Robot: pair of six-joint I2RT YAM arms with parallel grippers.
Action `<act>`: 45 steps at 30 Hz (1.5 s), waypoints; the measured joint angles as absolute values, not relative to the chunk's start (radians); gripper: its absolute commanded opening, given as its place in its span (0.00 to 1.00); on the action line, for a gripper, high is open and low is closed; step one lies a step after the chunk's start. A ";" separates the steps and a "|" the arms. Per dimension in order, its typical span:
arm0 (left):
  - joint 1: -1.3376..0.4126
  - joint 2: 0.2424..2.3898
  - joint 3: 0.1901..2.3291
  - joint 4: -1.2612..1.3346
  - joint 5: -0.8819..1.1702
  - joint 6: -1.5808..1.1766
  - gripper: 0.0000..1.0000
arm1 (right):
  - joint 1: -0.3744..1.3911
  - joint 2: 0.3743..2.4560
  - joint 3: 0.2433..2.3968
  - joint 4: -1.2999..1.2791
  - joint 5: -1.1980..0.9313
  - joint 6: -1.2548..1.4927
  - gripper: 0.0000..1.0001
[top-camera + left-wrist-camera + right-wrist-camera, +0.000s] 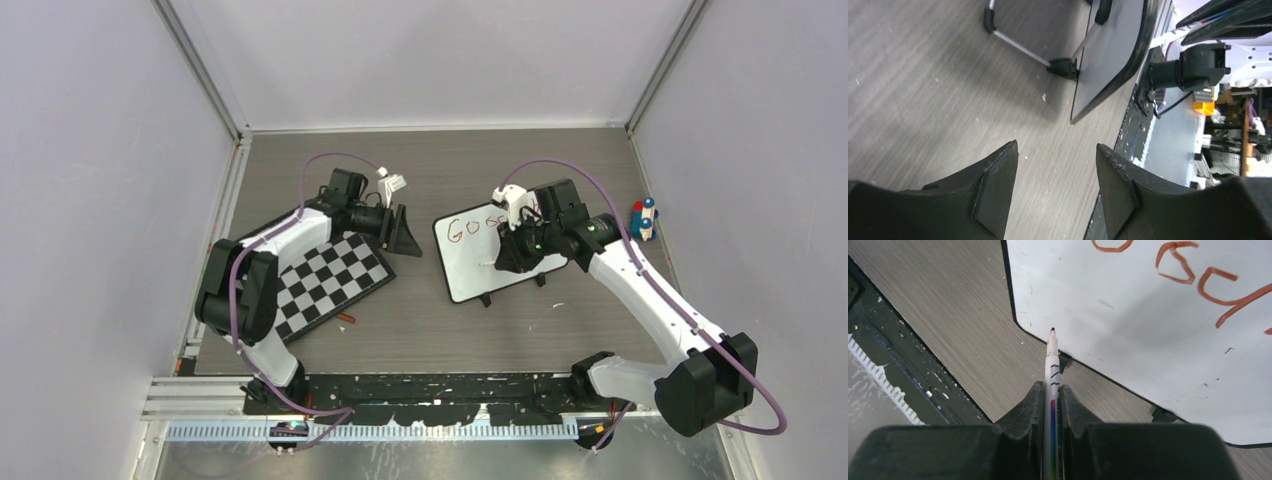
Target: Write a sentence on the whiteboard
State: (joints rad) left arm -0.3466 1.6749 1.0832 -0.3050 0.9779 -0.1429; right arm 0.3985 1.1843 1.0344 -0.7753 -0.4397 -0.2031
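Note:
The whiteboard (468, 272) stands tilted on its feet at the table's middle; its white face (1148, 325) fills the upper right of the right wrist view. Red-brown letters of the sentence (470, 228) run along its top; the right wrist view shows several (1193, 270). My right gripper (512, 250) (1050, 386) is shut on a white marker (1051, 365), whose dark tip sits by the board's near corner edge; I cannot tell if it touches. My left gripper (405, 236) (1057, 150) is open and empty, just left of the board, whose pale grey back (1113, 55) it faces.
A black-and-white checkerboard (330, 275) lies under the left arm. A small red item (346, 318) lies near its front corner. A small blue, red and white object (643, 220) stands at the right edge. The black base rail (440, 385) runs along the front.

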 measured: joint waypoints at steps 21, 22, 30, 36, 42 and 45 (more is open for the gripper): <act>-0.443 1.732 1.146 -0.059 0.942 -0.218 0.55 | 0.459 1.185 0.994 -0.614 -0.328 -0.157 0.00; -0.447 1.739 1.152 -0.058 0.942 -0.220 0.54 | 0.466 1.185 0.990 -0.607 -0.319 -0.154 0.00; -0.471 1.768 1.194 -0.060 0.942 -0.236 0.33 | 0.532 1.185 0.985 -0.575 -0.298 -0.147 0.00; -0.473 1.773 1.208 -0.065 0.942 -0.254 0.11 | 0.588 1.185 0.965 -0.566 -0.266 -0.153 0.00; -0.480 1.773 1.213 -0.069 0.945 -0.252 0.00 | 0.601 1.185 0.965 -0.546 -0.235 -0.154 0.00; -0.483 1.773 1.216 -0.072 0.945 -0.250 0.00 | 0.603 1.185 0.965 -0.544 -0.226 -0.154 0.00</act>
State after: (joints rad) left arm -0.4828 1.7733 1.2160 -0.0719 0.9451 -0.2504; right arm 0.6029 1.1847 0.9646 -0.5438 -0.2260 -0.1543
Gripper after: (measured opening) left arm 0.065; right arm 0.176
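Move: The left gripper, open, has the whiteboard's left edge near the top about 7 cm to its right, 2 cm ahead and 3 cm higher. The red G is some 10 cm right, 4 cm ahead and 3 cm up. From the right hand, already holding the marker, the blank patch under the G lies about 9 cm left, 4 cm ahead and 4 cm below; the G is roughly 11 cm left, 7 cm ahead and 1 cm up, the first "o" 7 cm left, 8 cm ahead and 1 cm up. Bring the left gripper about 7 cm right, rising a little and slightly forward, to straddle the whiteboard's left edge, then shut its fingers and pinch it there. Meanwhile carry the held marker first 2 cm forward, then about 4 cm left while easing back a little, towards the blank patch under the G, tipping the fingers up some 10 degrees; stop with the marker tip just short of the board. ##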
